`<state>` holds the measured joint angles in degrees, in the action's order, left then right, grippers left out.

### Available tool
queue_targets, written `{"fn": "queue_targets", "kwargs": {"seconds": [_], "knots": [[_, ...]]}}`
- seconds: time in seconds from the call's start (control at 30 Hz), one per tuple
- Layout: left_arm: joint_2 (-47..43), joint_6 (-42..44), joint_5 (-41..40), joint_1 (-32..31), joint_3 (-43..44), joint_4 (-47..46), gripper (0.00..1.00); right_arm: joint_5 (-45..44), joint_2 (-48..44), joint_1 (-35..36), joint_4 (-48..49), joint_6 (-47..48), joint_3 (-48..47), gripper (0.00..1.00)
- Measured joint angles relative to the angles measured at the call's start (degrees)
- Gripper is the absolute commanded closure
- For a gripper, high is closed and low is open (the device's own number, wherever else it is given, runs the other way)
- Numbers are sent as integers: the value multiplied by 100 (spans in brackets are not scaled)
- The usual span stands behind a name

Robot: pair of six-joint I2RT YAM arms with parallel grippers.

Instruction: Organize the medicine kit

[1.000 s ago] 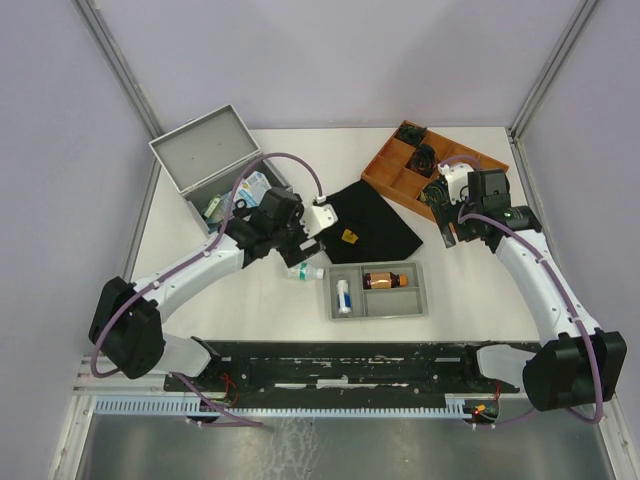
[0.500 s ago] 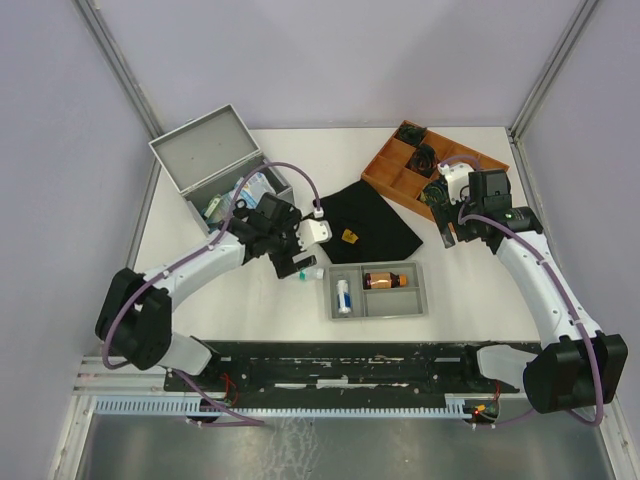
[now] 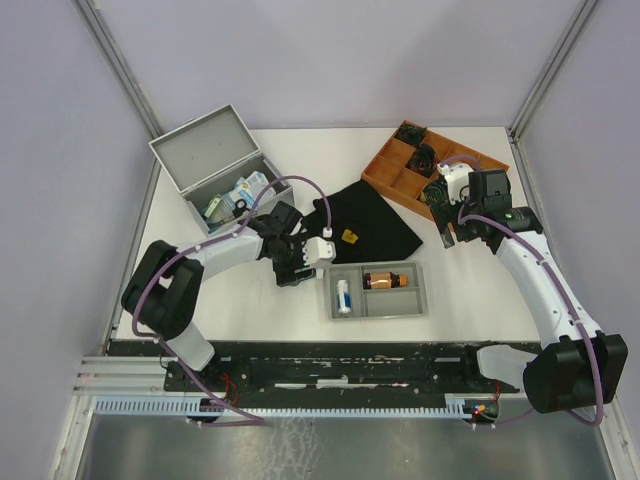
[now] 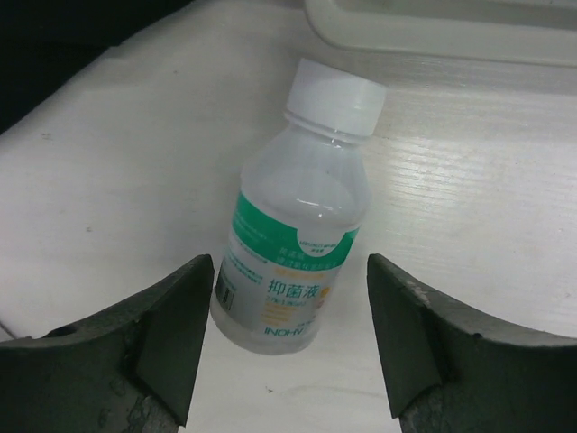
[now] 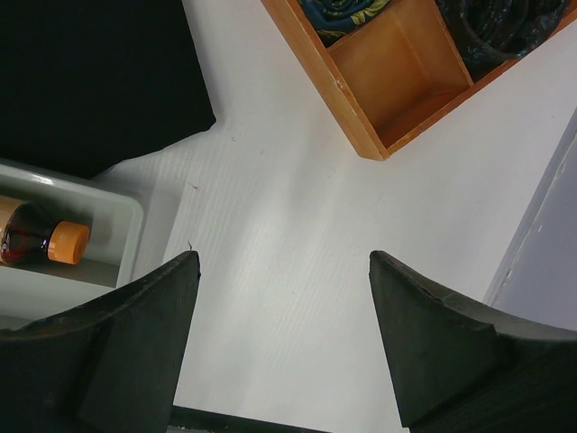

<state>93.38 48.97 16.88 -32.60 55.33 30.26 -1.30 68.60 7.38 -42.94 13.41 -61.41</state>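
The medicine kit [image 3: 203,151] is a grey metal case at the back left, lid up, with small boxes [image 3: 241,194] inside. A clear bottle [image 4: 297,207] with a green label and white cap lies on the table, cap toward the grey tray [image 4: 433,23]. My left gripper [image 4: 287,275] is open, with one finger on each side of the bottle's base. The left finger is almost against it and a gap shows on the right. In the top view my left gripper [image 3: 293,268] hides the bottle. My right gripper [image 5: 284,271] hangs open over bare table.
The grey divided tray [image 3: 378,305] holds an orange-capped brown bottle [image 3: 378,280] and a small white bottle [image 3: 343,297]. A black cloth [image 3: 370,220] lies mid-table. An orange wooden tray [image 3: 400,165] with dark items stands at the back right, close to my right gripper [image 3: 443,222].
My left arm has swung toward the near side and come down over the clear bottle, which now sits between its fingers. The jaws have narrowed. The right arm has not moved.
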Motion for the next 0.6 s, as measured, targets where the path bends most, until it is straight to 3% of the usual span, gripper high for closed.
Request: {"fn": "queue_targets", "kwargs": {"seconds": [0.17,0.3,0.6], "knots": [[173,61,22,0,0,20,49,28,0,0,0,20,0,15],[164,94,17,0,2,70,59,68,0,0,-2,37,0,15],[-846,-48,-59,-225,15,391,64,125,0,0,-4,39,0,15]]}}
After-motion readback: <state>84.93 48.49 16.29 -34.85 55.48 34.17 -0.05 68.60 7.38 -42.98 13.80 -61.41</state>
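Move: The white bottle with the green label lies on its side just under the left fingers. Its middle is about 3 cm to the hand's right, 1 cm ahead and 1 cm below, with the cap end pointing right. The grey tray's middle is some 20 cm right and 4 cm back, the white tube in it 11 cm right and 5 cm back, and the black cloth's middle 17 cm right and 12 cm ahead, all slightly lower. From the right hand, the bottle is about 31 cm left, 7 cm back and 16 cm down. The left hand sinks the last 1 cm over the bottle while its fingers close from wide open to about half, pinching the sides near the base so that the bottle stops them there and the grip load rises. Then, with that grip held, it turns back upward and lifts about 5 cm off the table, quickening as it goes and drifting about 1 cm back, with the wrist almost unturned. ##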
